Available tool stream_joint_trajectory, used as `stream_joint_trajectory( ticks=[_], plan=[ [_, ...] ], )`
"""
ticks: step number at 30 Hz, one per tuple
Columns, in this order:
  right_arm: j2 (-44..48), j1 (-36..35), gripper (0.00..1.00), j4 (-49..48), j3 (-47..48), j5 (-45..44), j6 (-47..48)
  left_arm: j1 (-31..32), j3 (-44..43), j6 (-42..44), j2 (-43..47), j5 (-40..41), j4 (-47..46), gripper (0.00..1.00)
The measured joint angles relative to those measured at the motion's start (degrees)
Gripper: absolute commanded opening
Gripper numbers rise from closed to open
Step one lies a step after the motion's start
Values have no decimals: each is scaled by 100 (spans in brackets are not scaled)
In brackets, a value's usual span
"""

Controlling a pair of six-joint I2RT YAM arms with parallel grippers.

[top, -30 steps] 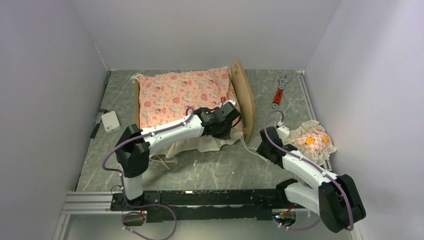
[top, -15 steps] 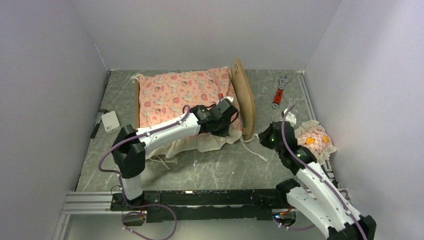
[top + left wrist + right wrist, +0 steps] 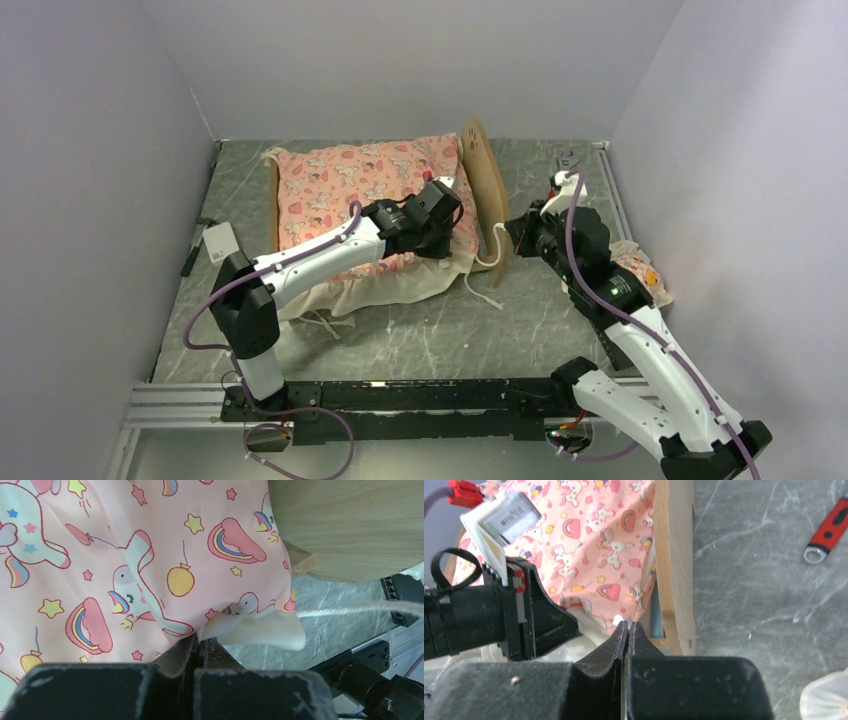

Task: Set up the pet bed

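The pet bed (image 3: pixel 487 185) stands at the back of the table, its wooden headboard (image 3: pixel 674 555) on the right. A pink cartoon-print mattress (image 3: pixel 350 185) lies on it, with its cream ruffle hanging over the near side. My left gripper (image 3: pixel 441 212) is shut on the mattress corner (image 3: pixel 250 627) by the headboard. My right gripper (image 3: pixel 513 233) is at the headboard's near end, shut (image 3: pixel 628 624) on a white tie cord (image 3: pixel 487 262) that runs from that corner. The frilled pillow (image 3: pixel 641 280) lies at the right, partly behind my right arm.
A red-handled wrench (image 3: pixel 826 535) lies on the table right of the headboard. A white box (image 3: pixel 218 240) and a black-handled hammer (image 3: pixel 190 255) sit at the left edge. Grey walls close in on three sides.
My right arm swung from beside the pillow up to the headboard, and its gripper closed on the cord. My left gripper lifted the mattress corner a little up and back.
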State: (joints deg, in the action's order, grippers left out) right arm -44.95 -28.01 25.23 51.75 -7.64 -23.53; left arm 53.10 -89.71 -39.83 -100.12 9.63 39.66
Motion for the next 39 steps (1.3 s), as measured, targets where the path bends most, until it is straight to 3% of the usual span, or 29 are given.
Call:
stream_joint_trajectory(
  ticks=[9, 16, 20, 26, 39],
  plan=[
    [-1051, -15, 0, -306, 892, -63, 835, -2, 0, -26, 0, -229, -96, 0],
    [-1766, -28, 3, -476, 1047, -289, 1357, -4, -9, -33, -52, -426, -245, 0],
    [-1974, -28, 12, -474, 1045, -350, 1488, -4, -33, -35, -173, -490, -280, 0],
    [-1864, -46, 38, -474, 984, -273, 1506, -4, -33, -37, -256, -546, -302, 0],
    [-1606, -59, 43, -136, 920, -345, 1355, -4, -188, -24, -291, -584, -227, 0]
  ],
)
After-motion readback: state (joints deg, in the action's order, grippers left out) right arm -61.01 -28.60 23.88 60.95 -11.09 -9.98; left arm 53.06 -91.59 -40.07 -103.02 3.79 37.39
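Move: The right hand, shut on the white tie cord, has the gap between mattress and headboard about 7 cm ahead, 4 cm to its left and some 13 cm below. The headboard's middle is roughly 8 cm ahead, 2 cm left and 10 cm down; the wrench lies about 15 cm ahead, 12 cm right and 26 cm down. The left hand still pinches the cover's corner; that gap is some 6 cm ahead of it, 7 cm right and 4 cm below. The right hand carries the pinched tie cord forward about 7 cm along the headboard, arching up some 3 cm and back down while drifting slightly left and rolling its left side down about 15 degrees, then opens to let go of the cord over the gap and eases back a couple of centimetres. The left hand keeps its pinch on the cover's corner and shifts it about 2.5 cm right, towards the headboard. ##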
